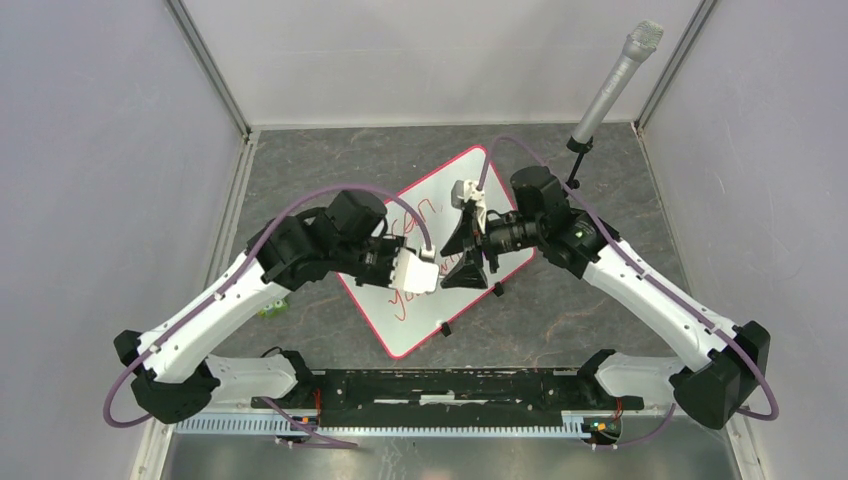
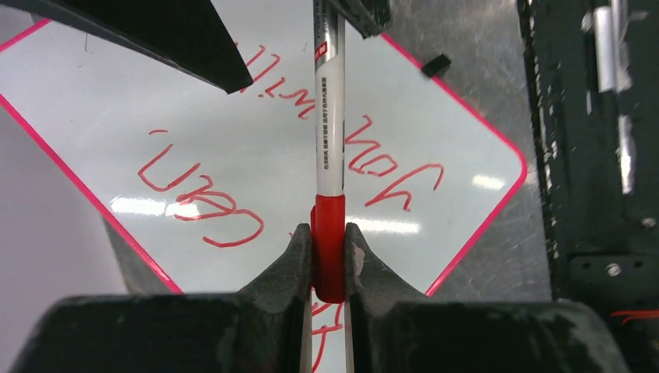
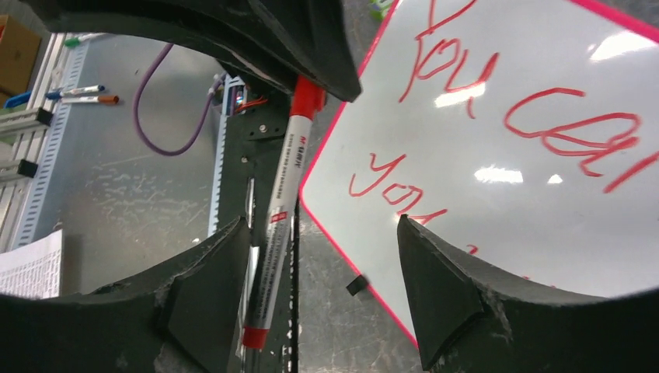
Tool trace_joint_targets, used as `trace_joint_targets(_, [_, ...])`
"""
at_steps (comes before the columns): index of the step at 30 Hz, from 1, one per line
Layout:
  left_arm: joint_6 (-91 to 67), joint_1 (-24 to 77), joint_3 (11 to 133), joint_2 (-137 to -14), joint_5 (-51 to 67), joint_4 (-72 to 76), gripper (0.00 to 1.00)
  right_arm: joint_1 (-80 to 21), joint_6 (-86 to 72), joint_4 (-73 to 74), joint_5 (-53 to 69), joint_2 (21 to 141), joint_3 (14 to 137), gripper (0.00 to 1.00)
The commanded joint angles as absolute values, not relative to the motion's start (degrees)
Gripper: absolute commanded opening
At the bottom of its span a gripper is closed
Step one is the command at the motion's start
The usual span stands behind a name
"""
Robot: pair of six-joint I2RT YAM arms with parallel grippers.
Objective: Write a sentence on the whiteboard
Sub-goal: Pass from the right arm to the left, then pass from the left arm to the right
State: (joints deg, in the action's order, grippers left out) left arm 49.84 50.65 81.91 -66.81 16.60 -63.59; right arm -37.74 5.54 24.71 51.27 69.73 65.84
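The whiteboard lies tilted on the table, pink-framed, with the red sentence on it. The left wrist view shows the whiteboard and its sentence below a white marker. My left gripper is shut on the marker's red cap. In the right wrist view the marker hangs between the wide-apart jaws of my right gripper, close beside one finger. The right gripper is open. Both grippers meet above the board's middle, left gripper, right gripper.
A grey microphone stands on a stand at the back right. Two black clips sit on the board's near-right edge. A black rail runs along the near edge. A small green thing lies under the left arm. Spare markers lie off-table.
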Motion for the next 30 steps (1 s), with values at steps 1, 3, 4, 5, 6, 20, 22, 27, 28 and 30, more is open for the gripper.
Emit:
trace_joint_targets(1, [63.81, 54.47, 81.22, -66.77, 6.08, -67.57, 0.03, -39.57, 7.13, 27.82, 51.58, 69.53, 67.59, 0.73])
trace_joint_targets(3, [64.98, 55.4, 81.46, -67.5, 4.44, -67.57, 0.02, -39.64, 7.22, 28.29, 51.59, 70.41, 67.5, 0.66])
trace_joint_targets(4, [65.0, 55.62, 81.77, -67.84, 4.39, -67.55, 0.03, -39.78, 7.08, 28.24, 51.7, 70.92, 67.27, 0.63])
trace_joint_targets(5, [65.05, 56.07, 81.96, -68.17, 4.33, -67.5, 0.03, -39.97, 6.84, 28.05, 52.08, 71.36, 67.28, 0.6])
trace_joint_targets(6, [65.07, 56.51, 82.01, -68.37, 4.13, -67.28, 0.02, -40.23, 6.53, 27.89, 52.36, 71.99, 67.24, 0.58])
trace_joint_targets(20, [63.11, 58.27, 82.22, -68.81, 2.91, -65.4, 0.02, -42.8, 8.5, 31.11, 49.17, 75.39, 68.91, 0.12])
trace_joint_targets(22, [60.66, 58.25, 82.36, -68.7, 2.2, -64.08, 0.06, -42.78, 9.04, 31.22, 48.19, 74.86, 68.73, 0.0])
trace_joint_targets(27, [53.44, 56.67, 83.14, -67.43, 2.77, -62.0, 0.62, -42.43, 11.86, 32.69, 44.36, 71.82, 69.04, 0.0])
trace_joint_targets(28, [52.23, 55.63, 83.22, -67.14, 3.97, -61.84, 0.68, -41.99, 12.63, 32.93, 43.32, 71.13, 69.1, 0.0])
trace_joint_targets(30, [47.99, 53.16, 83.71, -66.16, 6.7, -60.79, 0.78, -40.42, 13.65, 33.34, 41.87, 69.63, 69.03, 0.0])
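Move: The left hand still holds the marker by its red cap. The open right gripper points at it; the marker's middle lies about 3 cm back, 1 cm left and 2 cm below the right hand, and the cap 3 cm back, 6 cm left and 1 cm below. The whiteboard's middle is roughly 25 cm below the right hand, 4 cm left and 1 cm ahead. From the left hand, the marker's middle is some 5 cm right and 1 cm down. Right gripper sinks about 5 cm and back, pinches the marker's shaft; left dips, then opens off the cap. ##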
